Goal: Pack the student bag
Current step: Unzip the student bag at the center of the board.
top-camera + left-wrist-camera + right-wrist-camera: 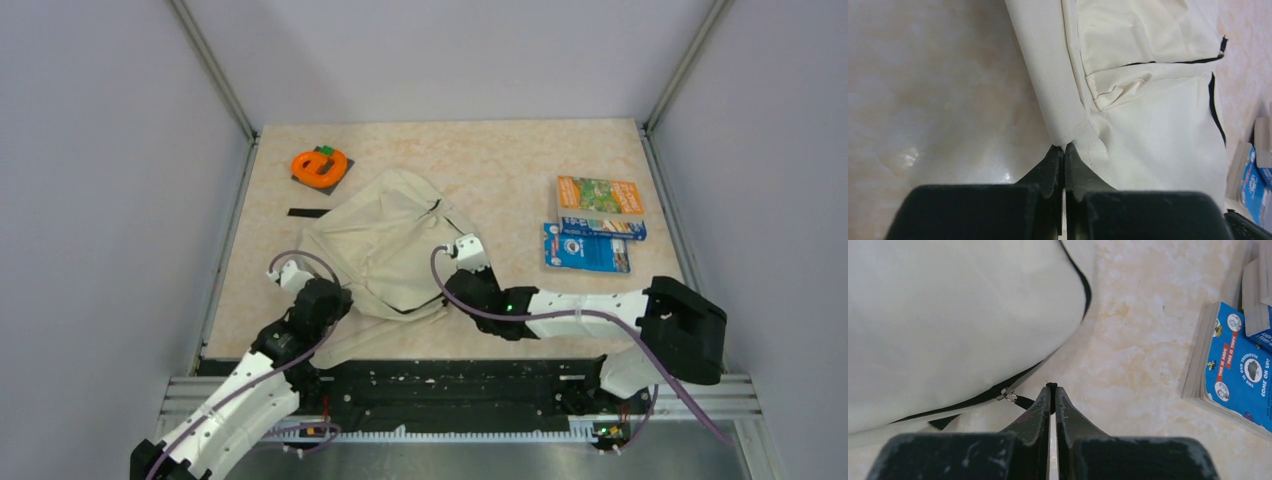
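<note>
The cream student bag (385, 250) lies crumpled in the middle of the table, with black zipper trim along its edges. My left gripper (340, 300) is at the bag's near left corner. In the left wrist view its jaws (1064, 147) are pressed together on a fold of the bag's fabric (1148, 130). My right gripper (450, 295) is at the bag's near right edge. There, in the right wrist view, the gripper (1051, 387) is shut on the black zipper pull tab (1023, 401), which hangs from the metal slider (1007, 395) on the bag (948, 315).
A blue booklet (587, 247) and an orange book (600, 195) lie stacked at the right; the blue booklet (1238, 370) shows near the right gripper. An orange ring-shaped object (320, 165) on a dark square sits at the back left. A black strip (307, 212) lies beside the bag.
</note>
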`<state>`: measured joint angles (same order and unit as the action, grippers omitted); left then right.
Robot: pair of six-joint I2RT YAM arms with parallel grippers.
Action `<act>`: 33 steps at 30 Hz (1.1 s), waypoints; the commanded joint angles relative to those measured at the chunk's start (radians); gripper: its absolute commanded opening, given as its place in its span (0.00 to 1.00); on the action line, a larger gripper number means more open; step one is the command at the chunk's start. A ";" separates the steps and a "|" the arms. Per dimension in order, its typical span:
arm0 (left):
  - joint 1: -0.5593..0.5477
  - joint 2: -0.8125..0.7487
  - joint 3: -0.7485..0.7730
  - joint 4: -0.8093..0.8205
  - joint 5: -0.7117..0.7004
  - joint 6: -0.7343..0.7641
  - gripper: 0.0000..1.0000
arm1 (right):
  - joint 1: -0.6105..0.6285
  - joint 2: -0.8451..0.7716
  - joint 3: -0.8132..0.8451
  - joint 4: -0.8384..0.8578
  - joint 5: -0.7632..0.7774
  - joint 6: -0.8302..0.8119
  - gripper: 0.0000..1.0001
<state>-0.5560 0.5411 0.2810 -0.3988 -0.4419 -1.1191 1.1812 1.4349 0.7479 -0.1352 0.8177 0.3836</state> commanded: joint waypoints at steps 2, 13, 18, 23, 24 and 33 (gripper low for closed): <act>0.157 -0.014 0.076 -0.037 0.027 0.138 0.00 | -0.114 -0.015 -0.008 0.057 -0.010 -0.069 0.00; 0.212 0.054 0.210 -0.077 0.113 0.337 0.55 | -0.212 -0.072 -0.024 0.188 -0.233 -0.120 0.00; 0.117 0.110 0.296 -0.096 0.109 0.442 0.65 | -0.241 -0.100 -0.049 0.221 -0.311 -0.101 0.00; -0.110 0.207 0.252 0.185 0.202 0.570 0.67 | -0.288 -0.121 -0.079 0.260 -0.406 -0.069 0.00; -0.142 0.244 0.249 0.245 0.237 0.595 0.67 | -0.295 -0.125 -0.084 0.265 -0.425 -0.064 0.00; -0.360 0.555 0.287 0.647 0.308 0.911 0.68 | -0.338 -0.175 -0.117 0.282 -0.517 -0.034 0.00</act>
<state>-0.8658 1.0050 0.5449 -0.0135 -0.1883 -0.3935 0.8673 1.3064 0.6388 0.1013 0.3454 0.3271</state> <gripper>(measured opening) 0.668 0.008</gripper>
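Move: The left hand, still pinching the bag's near left edge, has the bag's zipper-side edge about 18 cm to its right, level ahead and some 2 cm lower; the black strap end is roughly 17 cm ahead and 7 cm left. The right hand, already gripping the zipper pull, has the far bend of the zipper some 9 cm straight ahead, 3 cm lower; the blue book lies about 23 cm right and 8 cm ahead. Left lets go of the bag, swings 15 cm right; right draws the zipper pull about 4 cm forward. ##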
